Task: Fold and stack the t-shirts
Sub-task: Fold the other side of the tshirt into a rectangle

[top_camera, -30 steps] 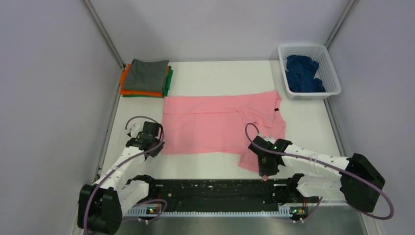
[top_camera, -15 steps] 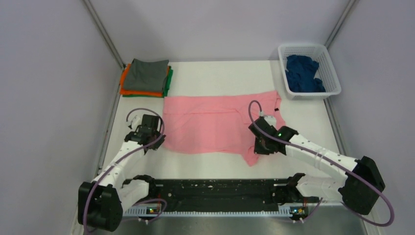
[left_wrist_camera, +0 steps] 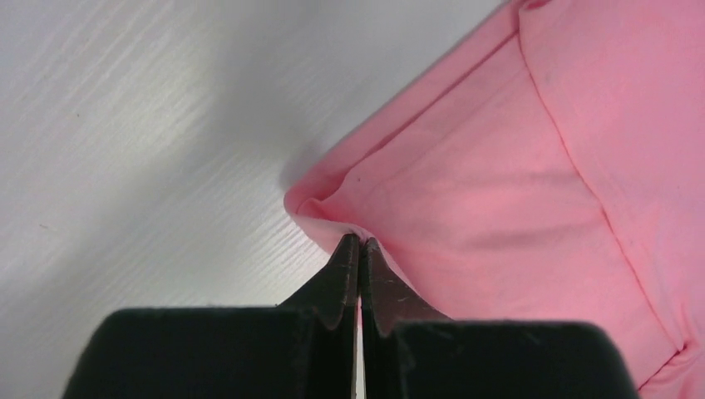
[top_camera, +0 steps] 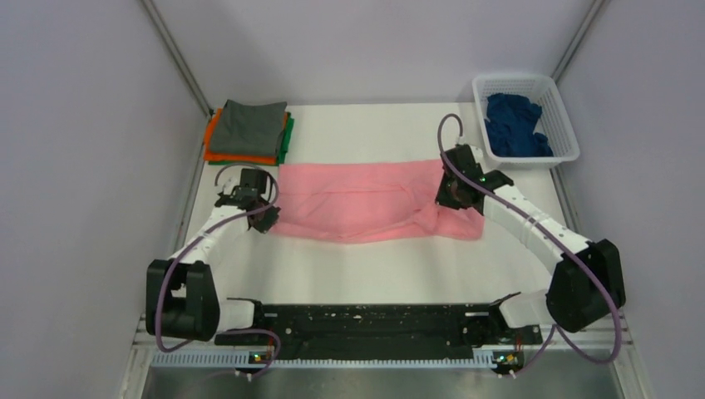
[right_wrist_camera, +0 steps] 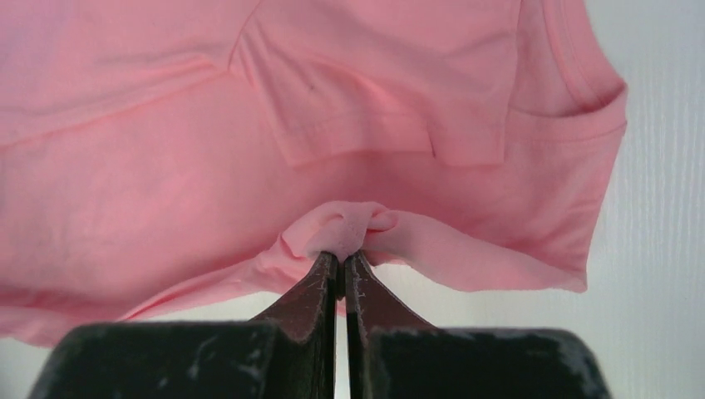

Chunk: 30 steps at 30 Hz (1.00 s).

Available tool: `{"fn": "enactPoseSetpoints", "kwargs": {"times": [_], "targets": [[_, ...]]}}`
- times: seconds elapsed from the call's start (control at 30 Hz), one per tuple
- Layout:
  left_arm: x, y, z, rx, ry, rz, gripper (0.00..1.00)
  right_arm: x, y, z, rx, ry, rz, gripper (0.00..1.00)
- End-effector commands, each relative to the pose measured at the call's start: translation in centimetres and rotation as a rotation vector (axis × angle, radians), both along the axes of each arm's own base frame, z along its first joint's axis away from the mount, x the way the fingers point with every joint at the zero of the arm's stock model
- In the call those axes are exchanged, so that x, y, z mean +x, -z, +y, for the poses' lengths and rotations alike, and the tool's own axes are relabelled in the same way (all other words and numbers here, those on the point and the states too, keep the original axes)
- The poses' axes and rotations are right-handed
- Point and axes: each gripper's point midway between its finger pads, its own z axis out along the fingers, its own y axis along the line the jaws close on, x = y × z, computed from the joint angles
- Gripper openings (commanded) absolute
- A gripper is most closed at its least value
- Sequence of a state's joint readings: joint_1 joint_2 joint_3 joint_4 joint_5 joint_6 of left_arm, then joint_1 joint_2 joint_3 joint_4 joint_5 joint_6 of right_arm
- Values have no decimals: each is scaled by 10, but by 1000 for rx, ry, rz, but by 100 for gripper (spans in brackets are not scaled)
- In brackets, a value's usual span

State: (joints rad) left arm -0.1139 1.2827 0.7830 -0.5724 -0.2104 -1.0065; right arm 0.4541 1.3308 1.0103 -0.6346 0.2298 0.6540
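A light pink t-shirt (top_camera: 366, 199) lies across the middle of the table, its near half lifted and drawn back over the far half. My left gripper (top_camera: 264, 218) is shut on the shirt's near left corner (left_wrist_camera: 332, 218). My right gripper (top_camera: 453, 193) is shut on a bunched fold of the pink cloth (right_wrist_camera: 345, 229) near the collar end. A folded stack sits at the back left, with a grey t-shirt (top_camera: 254, 126) on top, orange (top_camera: 213, 141) under it and green (top_camera: 287, 140) at the edge. A dark navy t-shirt (top_camera: 514, 125) lies crumpled in the basket.
The white lattice basket (top_camera: 555, 100) stands at the back right corner. Grey walls close in the table on the left, back and right. A black rail (top_camera: 366, 326) runs along the near edge between the arm bases.
Both grippers moved away from the bases toward the back, carrying the pink shirt's near edge with them. The right gripper closed on the cloth. The shirt now shows as a narrower folded band.
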Motion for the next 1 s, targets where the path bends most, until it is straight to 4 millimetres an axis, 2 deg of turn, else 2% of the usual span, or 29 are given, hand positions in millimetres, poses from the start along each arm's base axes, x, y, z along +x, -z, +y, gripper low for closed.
{"fn": "enactPoseSetpoints", "kwargs": {"times": [0.0, 0.27, 0.5, 0.63, 0.73, 0.87, 0.97], "targets": [[29, -12, 9, -20, -20, -56, 0, 41, -20, 3, 14, -16, -69, 0], [63, -6, 14, -49, -12, -47, 0, 80, -6, -21, -1, 18, -34, 0], [93, -1, 7, -73, 26, -11, 0, 115, 2, -25, 6, -1, -31, 0], [102, -6, 9, -64, 20, -16, 0, 126, 18, -34, 15, 35, 7, 0], [99, -12, 13, -48, 8, -38, 0, 126, 18, -46, 9, 73, 6, 0], [90, -15, 18, -27, 7, -37, 0, 114, 14, -59, -12, 101, -2, 0], [86, -16, 16, -40, 13, -45, 0, 103, 11, -62, -13, 103, -5, 0]]}}
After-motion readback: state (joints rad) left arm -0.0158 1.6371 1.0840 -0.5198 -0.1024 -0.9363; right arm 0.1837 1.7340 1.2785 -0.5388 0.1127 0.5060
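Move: Ahead of both hands, which already pinch the pink t-shirt's raised near edge, lies its folded far strip: the left end some 11 cm ahead, 3 cm right and 6 cm below the left hand, the right end about 12 cm ahead, 8 cm right and 11 cm below the right hand. The folded stack is about 32 cm ahead and 8 cm left of the left hand. From the right hand, the basket stands roughly 32 cm ahead and 30 cm right. Carrying the pinched near edge forward over the shirt towards its far strip, both hands keep their fingers shut. The left goes about 9 cm almost straight ahead, nearly level; the right goes some 11 cm forward while sinking about 3.5 cm and drifting 5 cm to its right towards the basket side. Both all but stop their forward travel near the end. ##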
